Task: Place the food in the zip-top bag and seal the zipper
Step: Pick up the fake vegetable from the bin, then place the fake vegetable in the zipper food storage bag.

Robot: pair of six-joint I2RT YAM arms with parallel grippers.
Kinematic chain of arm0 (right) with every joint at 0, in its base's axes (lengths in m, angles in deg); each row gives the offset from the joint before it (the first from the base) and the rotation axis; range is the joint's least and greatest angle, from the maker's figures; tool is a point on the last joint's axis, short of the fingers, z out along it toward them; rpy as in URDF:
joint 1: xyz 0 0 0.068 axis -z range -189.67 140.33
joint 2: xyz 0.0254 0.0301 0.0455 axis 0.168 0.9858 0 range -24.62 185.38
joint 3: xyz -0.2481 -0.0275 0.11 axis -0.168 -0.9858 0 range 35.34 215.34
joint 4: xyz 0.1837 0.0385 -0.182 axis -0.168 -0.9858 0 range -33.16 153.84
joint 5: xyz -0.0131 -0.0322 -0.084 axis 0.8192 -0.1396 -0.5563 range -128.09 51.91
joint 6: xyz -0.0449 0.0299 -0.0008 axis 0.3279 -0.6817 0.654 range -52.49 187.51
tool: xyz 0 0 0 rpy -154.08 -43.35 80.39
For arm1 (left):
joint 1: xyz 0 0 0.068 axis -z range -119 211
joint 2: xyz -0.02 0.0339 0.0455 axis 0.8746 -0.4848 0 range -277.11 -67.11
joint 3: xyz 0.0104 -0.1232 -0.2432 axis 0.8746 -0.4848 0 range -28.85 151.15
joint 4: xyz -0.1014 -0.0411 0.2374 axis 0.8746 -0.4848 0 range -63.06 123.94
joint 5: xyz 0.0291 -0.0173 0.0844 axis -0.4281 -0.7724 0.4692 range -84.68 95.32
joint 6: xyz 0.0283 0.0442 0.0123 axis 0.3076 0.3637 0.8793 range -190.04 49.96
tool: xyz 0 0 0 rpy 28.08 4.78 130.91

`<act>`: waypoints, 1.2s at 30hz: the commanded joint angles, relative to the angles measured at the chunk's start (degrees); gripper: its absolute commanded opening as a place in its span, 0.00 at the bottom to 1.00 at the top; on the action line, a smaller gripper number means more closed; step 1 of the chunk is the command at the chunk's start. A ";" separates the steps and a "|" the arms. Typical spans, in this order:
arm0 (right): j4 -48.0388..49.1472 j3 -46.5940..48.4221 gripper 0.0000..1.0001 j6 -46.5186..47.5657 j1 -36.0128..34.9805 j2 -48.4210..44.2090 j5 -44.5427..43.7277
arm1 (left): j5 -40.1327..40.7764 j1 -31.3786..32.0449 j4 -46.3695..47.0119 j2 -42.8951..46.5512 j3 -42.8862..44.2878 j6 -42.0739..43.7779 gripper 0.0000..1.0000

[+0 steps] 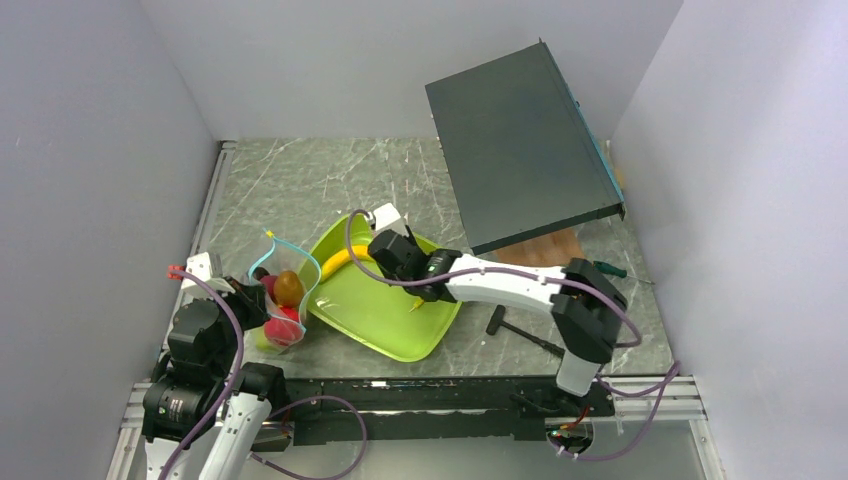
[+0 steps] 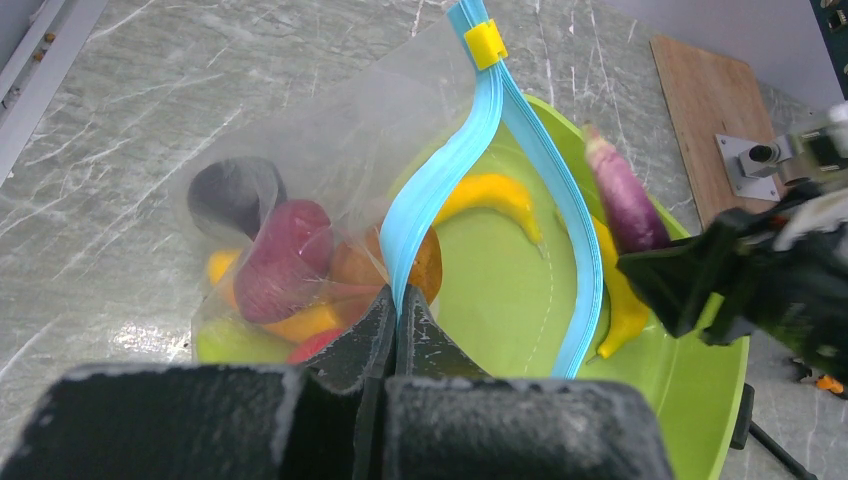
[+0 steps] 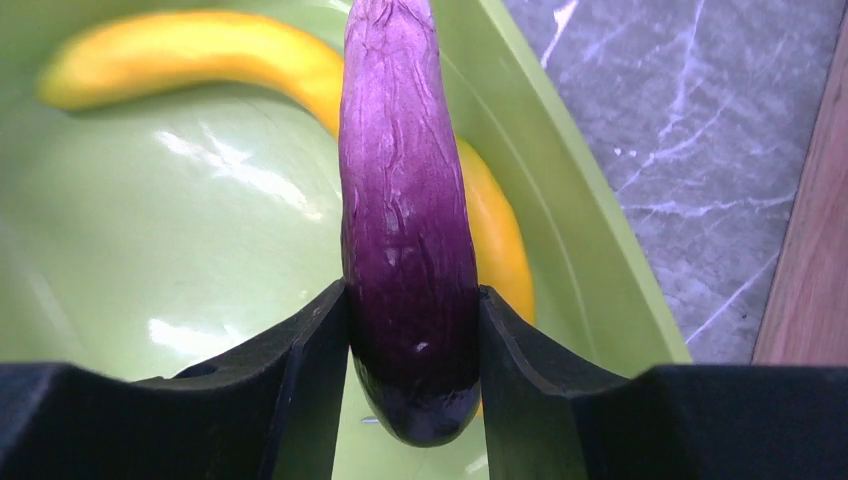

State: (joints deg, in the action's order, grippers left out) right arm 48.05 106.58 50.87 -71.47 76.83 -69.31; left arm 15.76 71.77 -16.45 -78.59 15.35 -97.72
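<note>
The clear zip-top bag (image 1: 283, 300) stands at the left of the lime-green tray (image 1: 400, 320), holding several food pieces, among them a magenta one (image 2: 290, 255) and a dark one (image 2: 235, 195). My left gripper (image 2: 400, 300) is shut on the bag's blue zipper (image 2: 440, 180) at the near lip of the mouth. The far lip (image 2: 585, 260) hangs open over the tray. My right gripper (image 3: 412, 292) is shut on a purple eggplant (image 3: 405, 150) above the tray, well to the right of the bag's mouth. Two yellow bananas (image 3: 180, 45) (image 2: 620, 300) lie in the tray.
A dark flat panel (image 1: 520, 140) leans at the back right over a wooden board (image 1: 545, 250). A black tool (image 1: 520, 330) and a green-handled one (image 1: 605, 267) lie right of the tray. A yellow slider (image 2: 486, 44) sits at the zipper's far end. Grey walls enclose the table.
</note>
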 commanded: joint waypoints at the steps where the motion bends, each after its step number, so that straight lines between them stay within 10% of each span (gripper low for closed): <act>1: 4.11 -0.67 0.00 -1.59 -0.25 -8.13 6.55 | 0.04 0.22 2.83 -0.88 0.09 0.53 0.00; 18: 8.27 8.52 0.00 -12.76 -0.21 -13.57 50.86 | -0.07 0.21 2.87 -0.40 0.09 0.60 0.00; 36: -11.15 23.87 0.04 -16.13 -0.69 -0.26 59.90 | -0.15 0.21 2.83 0.32 0.08 0.52 0.00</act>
State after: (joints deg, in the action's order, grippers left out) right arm 39.33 126.99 35.85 -71.76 76.00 -10.48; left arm 15.73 71.77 -16.45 -78.72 15.35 -97.72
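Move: The eggplant is already in the right fingers, just clear of the bin, and the zip-top bag's open mouth lies about 20 cm to this hand's left, some 7 cm back and roughly 8 cm higher. The left banana lies on the bin floor about 12 cm left and level with the hand, the right banana about 3 cm right and 4 cm back, both some 8 cm below. From the left hand, the mouth is about 5 cm right, 5 cm ahead and slightly below. The right hand keeps its hold on the eggplant's thick end and carries it up out of the bin, back and left towards the open bag, climbing about 18 cm before it sinks some 5 cm again near the end. On the way the wrist turns some 60 degrees in all, so that the fingers swing counter-clockwise from forward-and-down to leftward with a downward slant and bring the eggplant's thin end to the mouth, while the left hand stays in place, still pinching the bag's rim. ##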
